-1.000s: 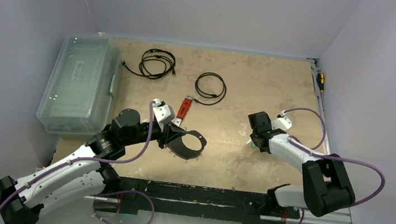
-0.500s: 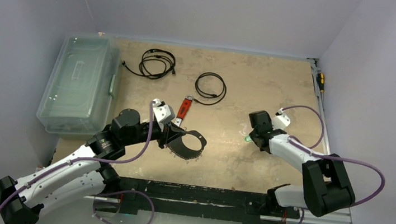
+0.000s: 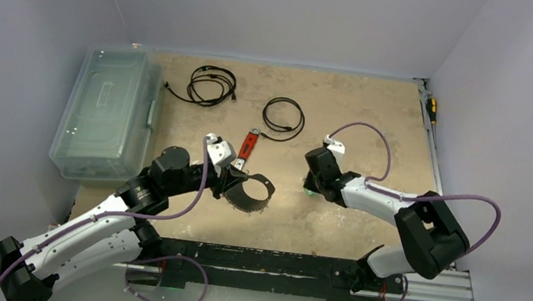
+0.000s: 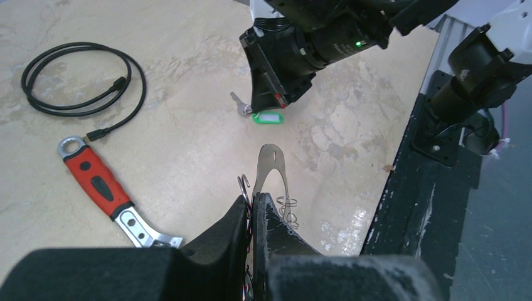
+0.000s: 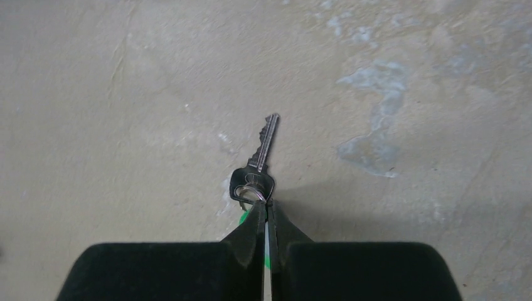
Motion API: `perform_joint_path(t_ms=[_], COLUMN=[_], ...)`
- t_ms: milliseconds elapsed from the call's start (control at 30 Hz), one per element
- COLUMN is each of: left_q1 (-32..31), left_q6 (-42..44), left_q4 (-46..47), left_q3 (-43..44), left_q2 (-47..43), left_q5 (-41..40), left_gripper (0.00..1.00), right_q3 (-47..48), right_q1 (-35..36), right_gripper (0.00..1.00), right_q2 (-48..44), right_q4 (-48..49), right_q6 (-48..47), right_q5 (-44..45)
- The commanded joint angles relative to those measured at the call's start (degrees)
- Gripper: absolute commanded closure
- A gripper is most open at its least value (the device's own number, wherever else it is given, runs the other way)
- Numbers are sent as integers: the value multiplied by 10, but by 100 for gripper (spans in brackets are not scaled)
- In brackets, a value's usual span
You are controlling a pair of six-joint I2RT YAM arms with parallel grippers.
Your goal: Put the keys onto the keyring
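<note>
My left gripper (image 4: 253,199) is shut on the keyring (image 4: 271,163), a broad, dark curved band that sticks out past the fingertips, with small bits dangling from it. From above, the keyring (image 3: 252,194) hangs in front of the left gripper (image 3: 233,179), near the table's middle. My right gripper (image 5: 266,204) is shut on the green tag (image 5: 244,217) of a silver key (image 5: 263,150), which points away from the jaws, low over the table. In the left wrist view the right gripper (image 4: 276,103) and the green-tagged key (image 4: 268,117) lie just beyond the keyring.
A red-handled wrench (image 3: 247,147) lies just behind the left gripper. Two black coiled cables (image 3: 212,84) (image 3: 284,116) sit farther back. A clear plastic bin (image 3: 105,113) stands along the left side. The table's dark edge (image 4: 401,169) is at the front.
The right gripper shut on the green-tagged key and carried it left across the table toward the keyring. The left arm and keyring have stayed put.
</note>
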Motion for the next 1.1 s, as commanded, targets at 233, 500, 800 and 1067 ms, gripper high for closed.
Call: perform_joint_path(t_ms=[233,500,800,1067], left_q1=[0,1,0,1], left_q6=[45,11,-56,-97], left_q4=[-1,-14,-87,-191], left_q3=[20,42,90,107], left_q2=[-50,-20,53,82], left_q5=[-69,-48,-65,-155], left_gripper=[100,100,100,100], right_q3=[-30,-60,-46,-44], right_q1=[11,11,11,11], right_gripper=[100,66,35,28], right_q2=[-93,-150,-129,-147], right_q4=[35,56,52,52], right_q6=[-53,-48,-59,-81], right_q5=[-39,-38,-48,-41])
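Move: The keys with their green tag lie on the table right at the right gripper's shut fingertips, about 1 cm ahead and 2 cm below. From that hand the keyring plate, hanging in the left gripper, is some 19 cm left, 12 cm back and 12 cm up; the red wrench lies about 26 cm left and 8 cm ahead, the coiled cable 12 cm left and 25 cm ahead. From the left hand the keys are roughly 22 cm right, 11 cm ahead and 20 cm down. Ease the shut right gripper another 1–2 cm left and back at the keys, then lift it about 4 cm clear and open it wide above them. Keep the left fingers pinching the keyring plate: raise it slightly with a small shift left and forward, then lower it about 4 cm, tipping the fingers down and swinging them a little counter-clockwise. ##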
